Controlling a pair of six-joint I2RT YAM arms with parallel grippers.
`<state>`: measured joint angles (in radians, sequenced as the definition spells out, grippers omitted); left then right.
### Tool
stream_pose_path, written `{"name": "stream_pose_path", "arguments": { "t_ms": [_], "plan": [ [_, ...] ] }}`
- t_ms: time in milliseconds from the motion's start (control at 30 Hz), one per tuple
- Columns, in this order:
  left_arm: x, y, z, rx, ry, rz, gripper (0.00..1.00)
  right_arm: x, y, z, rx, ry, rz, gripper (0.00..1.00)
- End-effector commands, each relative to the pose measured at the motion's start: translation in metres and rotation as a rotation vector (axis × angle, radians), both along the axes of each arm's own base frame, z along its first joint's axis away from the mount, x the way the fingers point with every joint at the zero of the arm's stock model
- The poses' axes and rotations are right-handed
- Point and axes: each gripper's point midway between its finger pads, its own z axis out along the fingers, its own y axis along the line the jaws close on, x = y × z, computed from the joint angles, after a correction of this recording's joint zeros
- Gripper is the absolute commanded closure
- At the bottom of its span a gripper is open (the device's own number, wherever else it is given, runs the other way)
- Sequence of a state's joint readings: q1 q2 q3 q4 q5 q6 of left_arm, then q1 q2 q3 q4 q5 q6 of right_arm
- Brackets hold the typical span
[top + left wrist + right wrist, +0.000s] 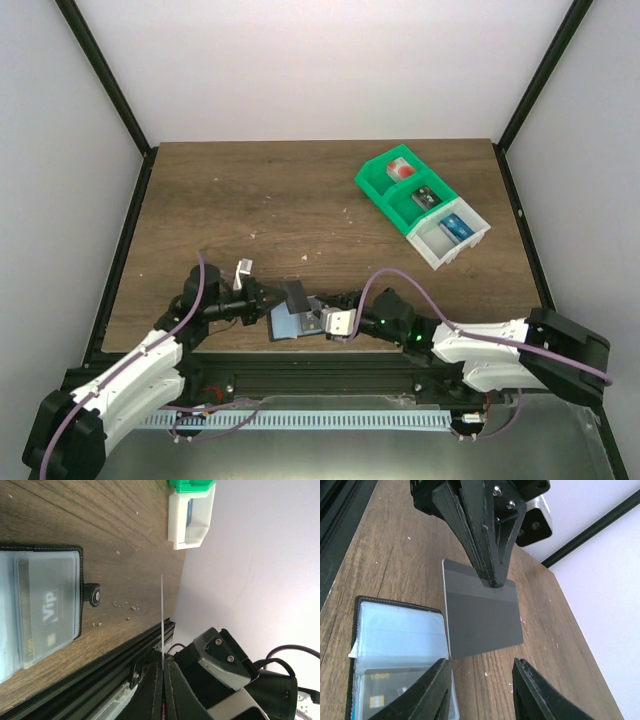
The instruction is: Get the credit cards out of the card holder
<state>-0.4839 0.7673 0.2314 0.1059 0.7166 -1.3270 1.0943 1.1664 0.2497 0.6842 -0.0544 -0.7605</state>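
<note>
The card holder point(290, 323) lies open on the table at the near edge, pale blue-grey with black edging and a black tab point(94, 595). One card marked "Vip" point(47, 611) sits in its pocket. My left gripper point(272, 297) is shut on another credit card point(296, 294) and holds it above the table just beyond the holder. The right wrist view shows that card's dark grey back point(480, 612). In the left wrist view it is a thin edge-on line point(162, 620) between the closed fingers point(163, 662). My right gripper point(482, 667) is open and empty, its left finger over the holder's edge point(395, 635).
A green-and-white compartment bin point(420, 205) with small items stands at the far right of the wooden table and also shows in the left wrist view point(190, 515). Black frame rails run along the table's near edge and sides.
</note>
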Motion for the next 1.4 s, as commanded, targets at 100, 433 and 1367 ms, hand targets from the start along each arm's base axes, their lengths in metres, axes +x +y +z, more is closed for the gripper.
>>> {"name": "stream_pose_path", "arguments": {
  "t_ms": [100, 433, 1367],
  "plan": [
    [-0.002, 0.000, 0.003, -0.036, 0.016, 0.000, 1.00, -0.003, 0.019, 0.017, -0.001, -0.103, 0.033, 0.62],
    [-0.004, 0.000, 0.007, -0.058, 0.024, 0.001, 1.00, -0.007, 0.026, 0.028, 0.031, -0.164, 0.016, 0.82],
    [0.015, 0.002, 0.030, 0.073, -0.223, -0.013, 0.00, 0.058, -0.029, 0.069, 0.430, 0.561, -0.505, 1.00]
  ]
}}
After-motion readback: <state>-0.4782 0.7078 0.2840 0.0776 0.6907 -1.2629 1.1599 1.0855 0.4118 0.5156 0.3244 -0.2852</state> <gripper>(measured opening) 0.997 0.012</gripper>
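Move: The left hand still pinches the dark card by one long edge. The card's middle is about 3 cm to the right of that hand and 1 cm below, and the right fingertips are some 8 cm to its right. For the right hand, part open, the card's middle is about 5 cm to its left, level with it. The open card holder lies 5 cm back, 4 cm left and roughly 7 cm below the right hand; the card left in its right page sits 2 cm right of the holder's middle. Leftwards about 2 cm and slightly back, the right hand brings its fingers over the dark card's free edge and shuts them on it, then eases upward. The left fingers open wide and let go, that hand rising about 3 cm. The right hand carries the card up and forward, about 5 cm each way and somewhat right, tipping its fingers up and turning clockwise some 20 degrees. ##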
